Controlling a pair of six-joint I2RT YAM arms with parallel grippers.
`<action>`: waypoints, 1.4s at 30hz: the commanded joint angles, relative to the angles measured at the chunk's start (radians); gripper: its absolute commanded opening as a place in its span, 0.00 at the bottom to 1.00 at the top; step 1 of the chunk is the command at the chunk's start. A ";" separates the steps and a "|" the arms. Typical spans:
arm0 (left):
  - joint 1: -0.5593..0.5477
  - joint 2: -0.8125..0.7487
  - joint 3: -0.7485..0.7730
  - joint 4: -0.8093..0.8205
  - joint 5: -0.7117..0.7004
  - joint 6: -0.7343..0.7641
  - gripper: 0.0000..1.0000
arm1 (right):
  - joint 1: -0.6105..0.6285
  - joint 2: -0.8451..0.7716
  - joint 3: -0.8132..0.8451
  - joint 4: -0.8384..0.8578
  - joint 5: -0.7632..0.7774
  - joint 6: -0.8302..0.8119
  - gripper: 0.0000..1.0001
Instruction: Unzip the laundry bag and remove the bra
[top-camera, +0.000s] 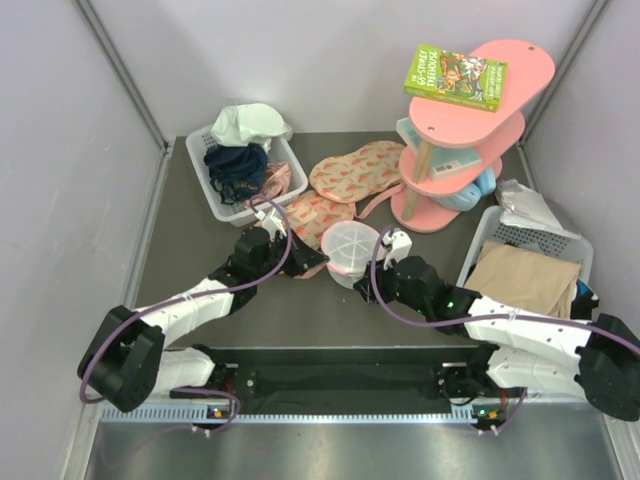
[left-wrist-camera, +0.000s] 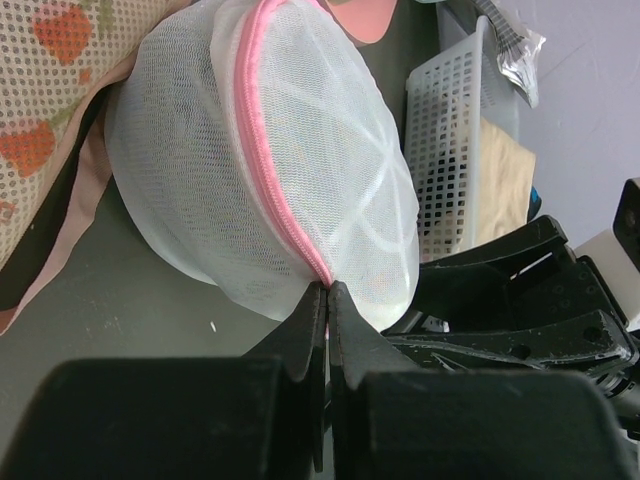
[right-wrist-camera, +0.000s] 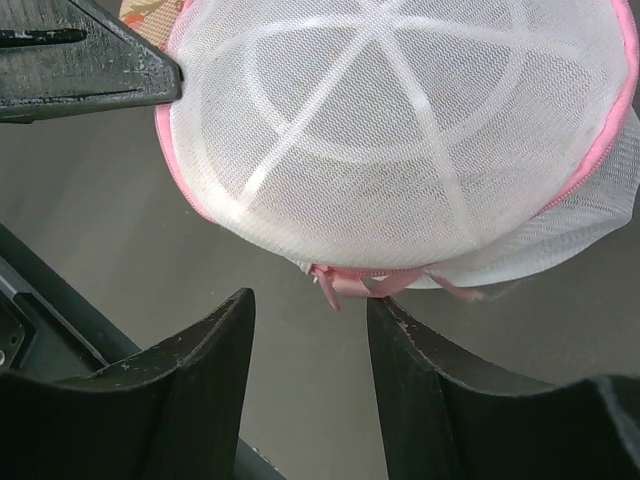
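The laundry bag (top-camera: 350, 248), a white mesh dome with pink zip trim, sits on the table between my two arms. My left gripper (top-camera: 318, 261) is shut on the bag's pink trim (left-wrist-camera: 290, 225) at its left edge, fingertips pressed together (left-wrist-camera: 328, 290). In the right wrist view the bag (right-wrist-camera: 400, 130) fills the top, and a pink ribbon pull (right-wrist-camera: 360, 283) hangs from its zip just above my right gripper (right-wrist-camera: 310, 300). That gripper is open, with the ribbon near its right finger (right-wrist-camera: 400, 340) and nothing between the jaws. The bra is out of view.
A white basket (top-camera: 222, 205) at the back left holds navy and pale cloth. Pink fruit-print fabric pieces (top-camera: 355, 170) lie behind the bag. A pink tiered stand (top-camera: 470, 130) carries a green book. A second white basket (top-camera: 570, 240) with tan cloth stands at the right.
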 joint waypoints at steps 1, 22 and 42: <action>0.004 -0.029 0.040 0.024 0.017 0.013 0.00 | -0.006 0.029 0.050 0.084 -0.012 -0.006 0.47; 0.092 -0.065 0.029 -0.039 0.057 0.072 0.00 | -0.098 -0.044 0.033 -0.010 -0.037 0.011 0.00; 0.141 0.214 0.252 0.042 0.135 0.190 0.00 | -0.174 -0.104 0.016 -0.076 -0.212 -0.030 0.00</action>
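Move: The zip pull of the laundry bag sits almost between the right gripper's open fingertips, about 1 cm ahead, 1 cm left and 1 cm below. The middle of the bag's round mesh face is about 6 cm ahead of the right gripper and 2 cm left; the patterned bag is some 9 cm ahead and 12 cm left, lower down. From the left gripper, already shut on the zip's edge, the pull is about 7 cm right, 3 cm back and 2 cm lower. Ease the right gripper the last centimetre left and down onto the zip pull, shut the fingers on it, then draw it right and forward, rising slightly, before easing back a little. Keep the left gripper pinching the zip's edge: take it about 3 cm left against that pull, then swing it forward, about 5 cm ahead of its start in all. ##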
